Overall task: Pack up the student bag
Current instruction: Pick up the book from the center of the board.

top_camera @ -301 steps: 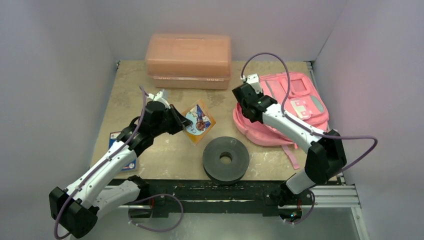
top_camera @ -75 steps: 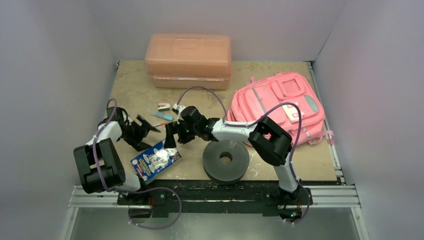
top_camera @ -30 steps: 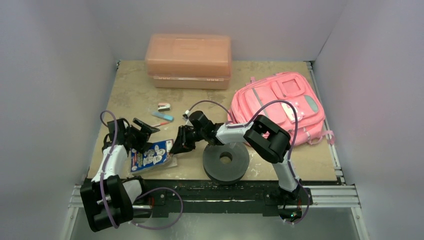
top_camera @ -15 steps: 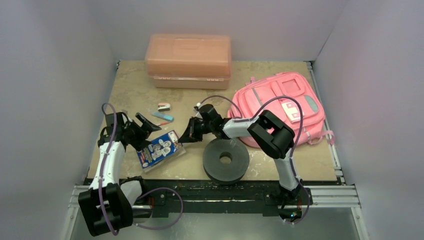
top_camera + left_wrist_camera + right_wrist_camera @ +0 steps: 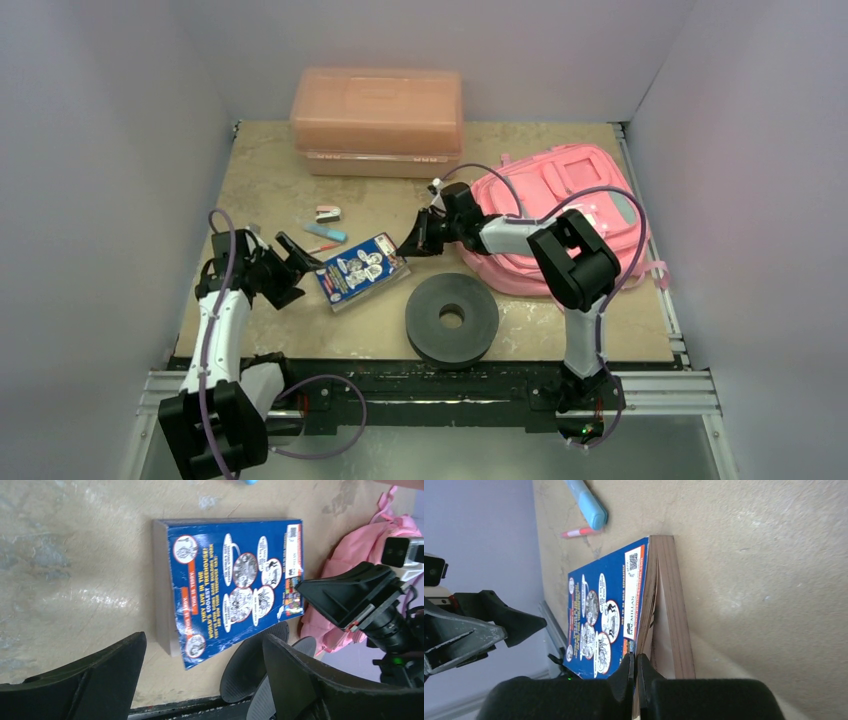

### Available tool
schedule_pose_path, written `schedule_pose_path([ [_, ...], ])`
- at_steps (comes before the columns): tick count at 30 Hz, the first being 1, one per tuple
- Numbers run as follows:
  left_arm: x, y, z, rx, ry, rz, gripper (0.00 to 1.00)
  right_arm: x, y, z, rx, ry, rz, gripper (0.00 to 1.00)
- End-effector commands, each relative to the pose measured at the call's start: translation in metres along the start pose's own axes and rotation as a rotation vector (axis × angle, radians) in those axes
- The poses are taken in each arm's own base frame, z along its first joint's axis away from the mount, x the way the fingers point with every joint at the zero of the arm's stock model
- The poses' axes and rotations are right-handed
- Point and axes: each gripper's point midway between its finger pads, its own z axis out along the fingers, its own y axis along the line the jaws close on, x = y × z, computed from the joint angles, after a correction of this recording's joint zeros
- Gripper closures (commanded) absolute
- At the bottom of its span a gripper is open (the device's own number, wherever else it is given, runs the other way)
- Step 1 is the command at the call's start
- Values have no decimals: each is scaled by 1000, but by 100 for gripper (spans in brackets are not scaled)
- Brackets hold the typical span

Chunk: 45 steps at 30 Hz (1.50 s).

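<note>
The student bag [image 5: 590,200], a bright-pink backpack, lies flat at the right of the table. A blue paperback book [image 5: 360,270] lies between the two arms, left of the bag. My right gripper [image 5: 412,247] is shut on the book's right edge. In the right wrist view the right gripper [image 5: 634,660] pinches the blue cover [image 5: 599,615], which lifts off the page block below. My left gripper [image 5: 297,268] stands open just left of the book, touching nothing. In the left wrist view the book [image 5: 235,585] lies ahead of the open left gripper [image 5: 204,645], apart from its fingers.
A salmon plastic box [image 5: 378,120] stands at the back. A black disc [image 5: 451,318] sits near the front edge, right of the book. A blue highlighter [image 5: 326,233], a thin pink pen [image 5: 318,247] and a small clip [image 5: 326,213] lie behind the book.
The right gripper closed on the book's cover and dragged the book right and away, toward the bag. The left gripper opened near the table's left side, no longer beside the book.
</note>
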Motion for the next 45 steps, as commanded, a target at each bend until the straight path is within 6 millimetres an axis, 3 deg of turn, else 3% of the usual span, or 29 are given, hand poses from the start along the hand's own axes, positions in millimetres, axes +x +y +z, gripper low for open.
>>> schedule_pose_path([
  [1,10,4,11,14,19,-20,15,-9,9,-14,11,18,-185,100],
  [3,15,9,18,4,39,-21,15,-12,5,-17,42,7,-219,98],
  [5,24,13,24,-8,75,-25,15,-14,0,-18,78,10,-244,89],
  [10,43,17,43,10,126,-33,19,-17,-17,-17,160,30,-294,55],
  [15,46,10,53,36,161,-25,29,-22,-33,-15,242,28,-339,40],
  [19,46,5,57,58,178,-12,44,-21,-39,-7,256,60,-374,39],
  [24,46,-4,60,84,207,13,62,-12,-32,6,229,81,-402,42],
  [28,44,-15,57,111,212,45,80,-9,-25,7,207,83,-417,42],
  [31,42,-22,52,123,207,40,100,-8,-22,5,220,73,-451,41],
  [35,42,-29,50,136,226,-7,100,-15,-23,-3,276,43,-494,37],
  [37,43,-31,50,136,240,-36,100,-29,-28,-13,380,-12,-543,32],
  [40,42,-33,47,125,239,-52,100,-51,-27,-43,634,-155,-693,13],
  [42,41,-33,44,116,236,-47,100,-58,-16,-59,740,-234,-773,5],
  [45,41,-33,42,109,234,-45,100,-50,19,-66,765,-299,-942,1],
])
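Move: The blue book lies askew between the hands. From the left hand its middle is about 10 cm right, 3 cm ahead and 6 cm below; from the right hand, closed on its right end, about 7 cm left, 4 cm back and 2 cm below. The blue highlighter is some 10 cm ahead and 3 cm right of the left hand. The dark ring is roughly 14 cm back and 11 cm right of the right hand. Down about 7 cm, slightly back at first and then mainly to the right, the left hand comes to the book's near left corner, shuts its open fingers on the cover edge there and rises some 3 cm. Meanwhile the right hand lets go of the right end, shifts some 4 cm right and a little forward, sinks 3 cm before rising again, and swings about 50 degrees to point down, opening wide over that end. ##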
